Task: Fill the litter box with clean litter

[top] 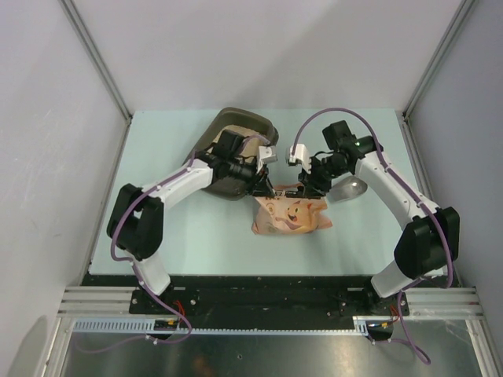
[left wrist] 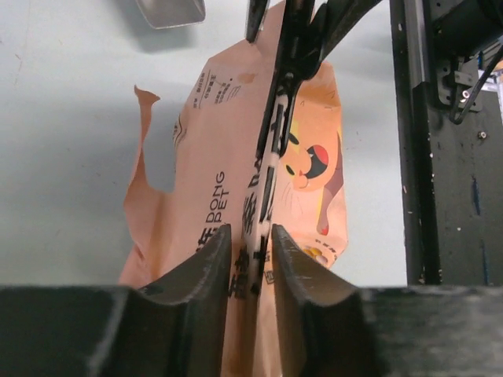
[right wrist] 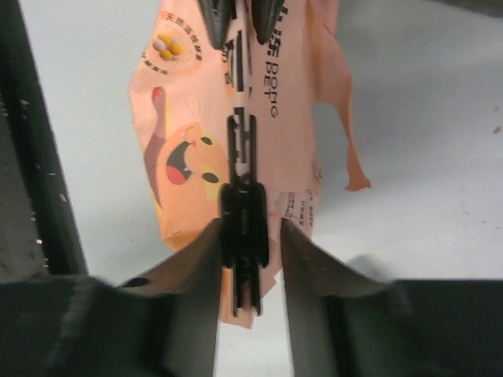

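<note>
A salmon-pink cartoon-cat bag point(top: 291, 216) stands on the table between the two arms. My left gripper point(top: 263, 188) straddles one end of its top strip, the jaws slightly apart point(left wrist: 250, 232) around the printed seam of the bag point(left wrist: 212, 157). My right gripper point(top: 302, 187) straddles the other end point(right wrist: 250, 224), open, with a black clip point(right wrist: 245, 236) on the bag point(right wrist: 189, 118) between its fingers and a gap beside it. The dark litter box point(top: 236, 126) lies behind the left arm, partly hidden. The clean litter shows in the box.
A grey metal scoop point(top: 350, 188) lies on the table just right of the right gripper, and its edge shows in the left wrist view point(left wrist: 169, 9). A torn flap of the bag point(right wrist: 346, 149) hangs off one side. White walls close in the pale green table point(top: 173, 236).
</note>
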{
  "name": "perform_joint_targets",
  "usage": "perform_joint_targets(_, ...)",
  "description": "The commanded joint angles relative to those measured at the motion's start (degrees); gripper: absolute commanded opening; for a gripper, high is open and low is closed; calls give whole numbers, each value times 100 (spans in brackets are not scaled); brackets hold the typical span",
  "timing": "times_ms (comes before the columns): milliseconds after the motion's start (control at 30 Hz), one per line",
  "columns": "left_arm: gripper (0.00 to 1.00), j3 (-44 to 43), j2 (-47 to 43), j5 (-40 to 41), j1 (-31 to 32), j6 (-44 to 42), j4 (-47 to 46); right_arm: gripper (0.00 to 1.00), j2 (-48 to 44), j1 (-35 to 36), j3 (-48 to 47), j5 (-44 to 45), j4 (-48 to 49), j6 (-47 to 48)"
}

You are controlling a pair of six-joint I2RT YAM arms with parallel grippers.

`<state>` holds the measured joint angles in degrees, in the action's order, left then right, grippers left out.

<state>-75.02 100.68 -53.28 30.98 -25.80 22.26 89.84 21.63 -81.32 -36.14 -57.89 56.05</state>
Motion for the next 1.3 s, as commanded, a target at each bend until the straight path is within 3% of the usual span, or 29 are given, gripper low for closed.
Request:
perform_joint_targets(0,39,-197,-286,-157,-84,-4,42,44,-370,-1,46,599,515,-454)
perform_joint_targets(167,52,-372,-497,18,-171,66,50,64,-739,-115,-50,731,1042,-1112)
perform_joint_targets(267,71,-557,-751,229,-425,242,59,75,-828,-281,-226,854,1393,-1885)
perform_joint_targets(367,98,-706,-1015,449,-732,461,68,81,-863,-510,-306,1117,1763,-2624)
perform_joint_targets(400,100,-750,-1146,632,-812,523,68,83,-872,-580,-306,1214,1833,-2817)
perform_joint_targets(567,100,-698,-1437,1309,-1304,690,85,89,-758,-1229,-306,1671,2018,-3800)
perform_joint_targets(600,100,-654,-1507,1790,-1349,725,85,89,-688,-1327,-306,1785,2053,-3995)
perform_joint_targets(700,100,-593,-1630,2617,-1472,883,85,91,-565,-1617,-297,2574,2202,-5020)
perform_joint_targets(833,100,-487,-1824,3751,-1595,937,77,98,-591,-1811,-226,4049,2632,-5692)
perform_joint_targets(967,100,-417,-1956,4009,-1840,1129,-29,100,-670,-1820,-262,4685,2757,-5737)
perform_joint_targets(1267,100,-557,-2088,4141,-2070,1156,-117,100,-749,-1522,-420,5081,2809,-5729)
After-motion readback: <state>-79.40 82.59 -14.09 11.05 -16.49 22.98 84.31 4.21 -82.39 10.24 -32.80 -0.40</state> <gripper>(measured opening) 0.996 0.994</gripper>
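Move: My left hand is on the left end of the litter bag's folded rim; the black clip across that fold has its middle about 10 cm to its right, level with it. The bag's middle is some 6 cm right, 4 back and 7 below. The litter box lies roughly 16 cm ahead, 13 left and 12 below. My right hand is at the clip, whose middle is about 2 cm left; the scoop lies some 16 cm right, 7 ahead and 13 below. I finish opening both hands, already parting, and come free of the bag's rim and the clip, rising and reaching forward before swinging apart. My left hand goes about 20 cm left, 13 forward and 12 up, turning counter-clockwise to end above the litter box's left side; my right goes about 20 cm right, 13 forward and 8 up, turning nearly 90 degrees clockwise, to beyond the scoop. ##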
